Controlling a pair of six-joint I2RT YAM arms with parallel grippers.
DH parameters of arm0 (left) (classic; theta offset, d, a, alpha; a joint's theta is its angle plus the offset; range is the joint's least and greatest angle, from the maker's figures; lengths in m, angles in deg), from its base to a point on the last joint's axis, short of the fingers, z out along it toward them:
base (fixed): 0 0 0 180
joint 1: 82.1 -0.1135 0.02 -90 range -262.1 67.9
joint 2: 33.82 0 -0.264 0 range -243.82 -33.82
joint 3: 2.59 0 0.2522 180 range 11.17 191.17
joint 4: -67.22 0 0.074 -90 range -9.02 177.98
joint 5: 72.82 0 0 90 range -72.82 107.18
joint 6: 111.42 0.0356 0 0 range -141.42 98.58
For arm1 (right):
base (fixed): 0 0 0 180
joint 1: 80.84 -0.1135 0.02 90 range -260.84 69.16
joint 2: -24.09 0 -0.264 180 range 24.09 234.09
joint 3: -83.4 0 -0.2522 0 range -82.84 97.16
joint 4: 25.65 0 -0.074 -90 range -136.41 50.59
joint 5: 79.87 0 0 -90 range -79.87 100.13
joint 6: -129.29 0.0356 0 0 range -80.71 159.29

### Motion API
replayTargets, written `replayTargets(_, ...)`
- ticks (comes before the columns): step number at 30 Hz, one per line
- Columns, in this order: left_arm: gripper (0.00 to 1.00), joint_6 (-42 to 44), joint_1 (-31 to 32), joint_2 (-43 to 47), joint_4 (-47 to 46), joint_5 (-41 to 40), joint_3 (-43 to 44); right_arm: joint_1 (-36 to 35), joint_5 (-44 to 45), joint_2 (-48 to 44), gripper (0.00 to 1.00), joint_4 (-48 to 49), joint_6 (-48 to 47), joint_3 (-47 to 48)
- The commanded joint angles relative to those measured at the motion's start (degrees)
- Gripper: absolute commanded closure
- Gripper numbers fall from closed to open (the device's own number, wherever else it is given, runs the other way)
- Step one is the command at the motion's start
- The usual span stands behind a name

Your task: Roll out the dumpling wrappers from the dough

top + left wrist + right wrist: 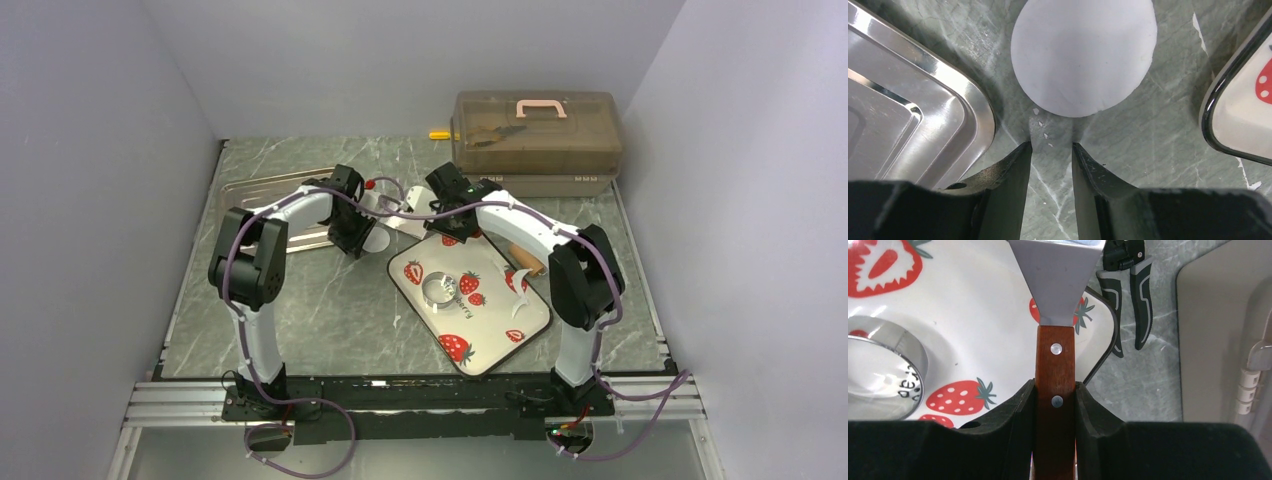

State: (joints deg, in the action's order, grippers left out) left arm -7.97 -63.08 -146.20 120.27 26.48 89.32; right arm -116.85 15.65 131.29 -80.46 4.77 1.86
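One dumpling wrapper (1083,55), a flat round white disc, lies on the marble table just ahead of my left gripper (1050,146). That gripper is mostly closed with nothing between its fingers. From above the wrapper (377,241) peeks out beside the left gripper (355,238). My right gripper (1055,386) is shut on the brown wooden handle of a metal scraper (1058,280), whose blade (402,224) points toward the wrapper. Thin white scraps of dough (517,284) lie on the right side of the strawberry tray (495,355).
A round metal ring (438,290) sits on the strawberry tray. A wooden roller (526,263) lies under the right arm. A steel tray (923,105) is left of the wrapper. Black-and-grey handled pliers (1125,305) lie near a brown toolbox (535,140) at the back right.
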Motion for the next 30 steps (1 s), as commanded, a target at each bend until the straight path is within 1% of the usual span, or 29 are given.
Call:
replayTargets(1,0.59,-0.31,0.22,-2.68,-1.90,-1.43,2.10,-1.68,2.18,-3.18,1.00,-5.22,-8.02,1.17)
replayTargets(8,0.58,1.03,0.22,-3.90,-1.79,-2.53,3.35,-1.82,-1.79,-2.15,1.00,-10.83,-8.62,3.89)
replayTargets(11,0.58,1.46,0.16,-3.99,-1.87,-2.88,3.37,-1.64,-6.98,-2.51,1.00,-12.87,-7.69,5.03)
replayTargets(13,0.58,1.80,0.01,-4.12,-1.76,-3.06,3.20,-1.47,-8.90,-2.31,1.00,-14.35,-6.57,5.52)
replayTargets(18,0.58,3.47,-0.35,-3.69,-2.11,-3.90,2.51,-0.10,-15.60,-3.96,1.00,-13.71,-3.96,5.00)
replayTargets(21,0.58,3.66,-0.48,-3.13,-2.46,-2.88,2.32,-0.30,-15.12,-4.02,1.00,-12.82,-3.70,3.45)
replayTargets(26,0.58,2.98,-0.48,-3.64,-1.57,1.35,4.15,-3.32,-13.06,-0.82,1.00,-13.02,-3.74,5.62)
replayTargets(28,0.58,2.57,-0.49,-4.07,-0.82,2.28,4.60,-4.71,-10.53,0.16,1.00,-12.89,-4.04,6.43)
replayTargets(30,0.58,2.59,-0.48,-3.89,-0.33,2.63,4.29,-6.21,-6.18,0.32,1.00,-12.63,-4.88,6.26)
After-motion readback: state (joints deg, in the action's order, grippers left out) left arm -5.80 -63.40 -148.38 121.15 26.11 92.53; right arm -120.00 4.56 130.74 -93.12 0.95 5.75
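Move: The loose wrapper lies on the table just under fingertip height, about 3 cm ahead of the left hand and 4 cm to its right. The metal tray's middle is some 8 cm ahead of that hand and 13 cm to its left. From the right hand, which already holds the spatula, the wrapper is about 11 cm left, 2 cm ahead and 9 cm below. The ring cutter stands roughly 7 cm straight back from the right hand, about 6 cm below it. The wrapper is worked by the spatula: the right hand keeps its grip on the wooden handle and draws the blade back towards the robot about 5 cm, easing a couple of centimetres left late on, while the wrist swings the blade some 10 degrees counter-clockwise and the fingers tip steeper. Beside it the empty, part-open left hand stays low, creeping about 1 cm forward. ##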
